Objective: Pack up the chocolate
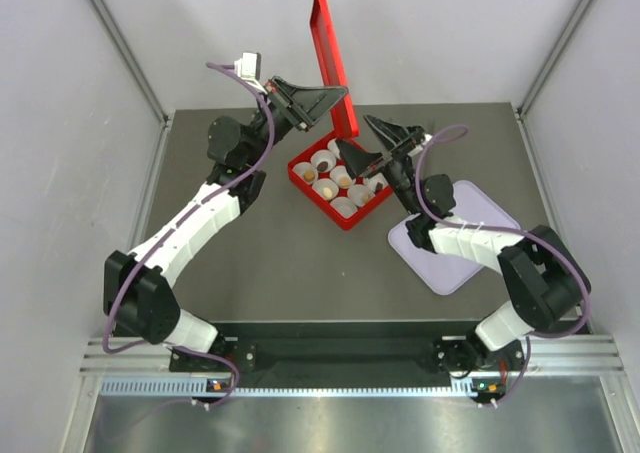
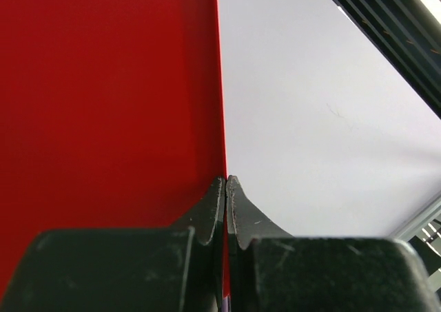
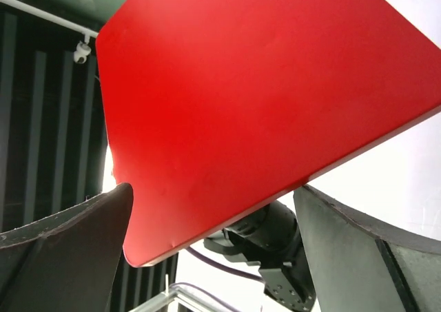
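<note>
A red box (image 1: 318,206) sits mid-table, its white paper cups holding several small pieces of chocolate (image 1: 309,174), some tan and two dark. The flat red lid (image 1: 333,53) is raised almost upright above the box's far side. My left gripper (image 1: 338,101) is shut on the lid's lower edge; in the left wrist view the jaws pinch the thin red lid (image 2: 103,98) at its edge (image 2: 226,182). My right gripper (image 1: 358,139) stands open over the box's right side, pointing up. In its wrist view the lid (image 3: 248,98) fills the space above the spread fingers (image 3: 69,246).
A pale purple mat (image 1: 455,241) lies on the table to the right of the box, under the right arm. White walls enclose the dark table on the left, right and back. The left arm reaches in from the left of the box.
</note>
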Motion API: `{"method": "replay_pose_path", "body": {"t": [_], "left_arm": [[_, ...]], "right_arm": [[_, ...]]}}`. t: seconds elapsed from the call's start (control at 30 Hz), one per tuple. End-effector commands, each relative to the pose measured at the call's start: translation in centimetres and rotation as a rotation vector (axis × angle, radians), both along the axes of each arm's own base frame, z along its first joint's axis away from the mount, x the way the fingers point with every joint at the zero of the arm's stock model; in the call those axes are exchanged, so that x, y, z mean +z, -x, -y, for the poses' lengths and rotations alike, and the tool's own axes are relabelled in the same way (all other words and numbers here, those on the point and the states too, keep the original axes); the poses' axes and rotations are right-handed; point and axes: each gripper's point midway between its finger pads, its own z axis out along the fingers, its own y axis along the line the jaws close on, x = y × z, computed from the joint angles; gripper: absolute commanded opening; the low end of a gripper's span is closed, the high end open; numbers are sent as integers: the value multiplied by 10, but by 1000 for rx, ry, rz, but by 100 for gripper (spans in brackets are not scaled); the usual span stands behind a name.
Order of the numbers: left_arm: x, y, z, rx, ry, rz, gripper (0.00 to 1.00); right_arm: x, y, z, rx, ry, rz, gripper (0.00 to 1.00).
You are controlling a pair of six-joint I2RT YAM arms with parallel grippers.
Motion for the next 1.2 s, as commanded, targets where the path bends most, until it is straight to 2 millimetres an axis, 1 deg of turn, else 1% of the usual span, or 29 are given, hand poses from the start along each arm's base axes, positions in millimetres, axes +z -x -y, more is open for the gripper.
{"method": "replay_pose_path", "body": {"t": [0.0,0.07,0.1,0.17,0.2,0.23,0.27,0.3,0.33,0.37,0.4,0.47,0.5,0.63,0.67,0.77,0.97,1.0,1.03,1.07,1.13,1.17], "left_arm": [[49,27,-12,15,86,196,0],[48,31,-13,9,82,209,0],[43,31,-13,12,75,203,0],[41,35,-15,18,66,214,0],[33,34,-14,22,53,204,0],[30,35,-15,24,50,203,0],[31,40,-18,27,57,221,0],[22,39,-18,32,51,210,0],[19,40,-19,31,51,208,0],[20,45,-21,33,56,218,0],[12,44,-21,32,43,206,0],[8,50,-22,29,24,220,0],[0,50,-21,27,11,208,0],[-10,55,-25,34,-15,204,0],[-19,53,-25,36,-22,184,0],[-24,55,-30,45,-12,174,0],[-41,52,-36,46,-14,131,0],[-48,51,-37,48,-17,118,0],[-51,49,-38,50,-20,111,0],[-53,50,-39,47,-19,103,0],[-62,49,-41,48,-23,81,0],[-70,48,-42,50,-27,69,0]], "right_arm": [[62,29,19,42,-204,164,100],[65,26,23,34,-227,169,99],[65,25,23,29,-231,170,98],[67,25,27,27,-250,189,95],[69,26,29,24,-259,200,91],[70,26,30,19,-267,206,89],[71,26,32,19,-281,216,86],[71,26,32,20,-284,220,80],[70,25,32,20,-284,218,78],[71,25,34,9,-283,225,77],[71,24,34,5,-280,228,76],[72,24,36,2,-283,233,74],[73,24,38,1,-284,240,70],[71,26,39,0,-269,248,59],[70,27,38,1,-267,250,53],[72,29,40,-7,-269,267,45],[79,36,41,-41,-235,332,28],[82,38,41,-48,-229,344,23],[85,41,41,-67,-214,371,21],[86,43,40,-71,-205,385,17],[87,45,40,-98,-178,416,14],[86,46,38,-101,-163,424,10]]}}
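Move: My left hand already holds the red lid, standing steeply on its edge. The chocolate box it is to cover lies about 13 cm ahead of that hand, straight in line sideways and some 47 cm below. From my right hand, open around the lid's lower end, the lid's middle is about 3 cm ahead, 3 cm left and 12 cm up; the box is 13 cm ahead, 1 cm left, 36 cm down, and the lilac tray 2 cm back, 28 cm right and 38 cm down. I close my right fingers from wide open to about a quarter, pinching the lid's lower end, as that hand eases some 3 cm forward and, after a tiny rise, 2 cm down. My left hand keeps its shut grip on the lid's edge and sinks about 5 cm, drawing back and left roughly 4 cm each, away from the right hand sideways, with only a slight wrist turn. ##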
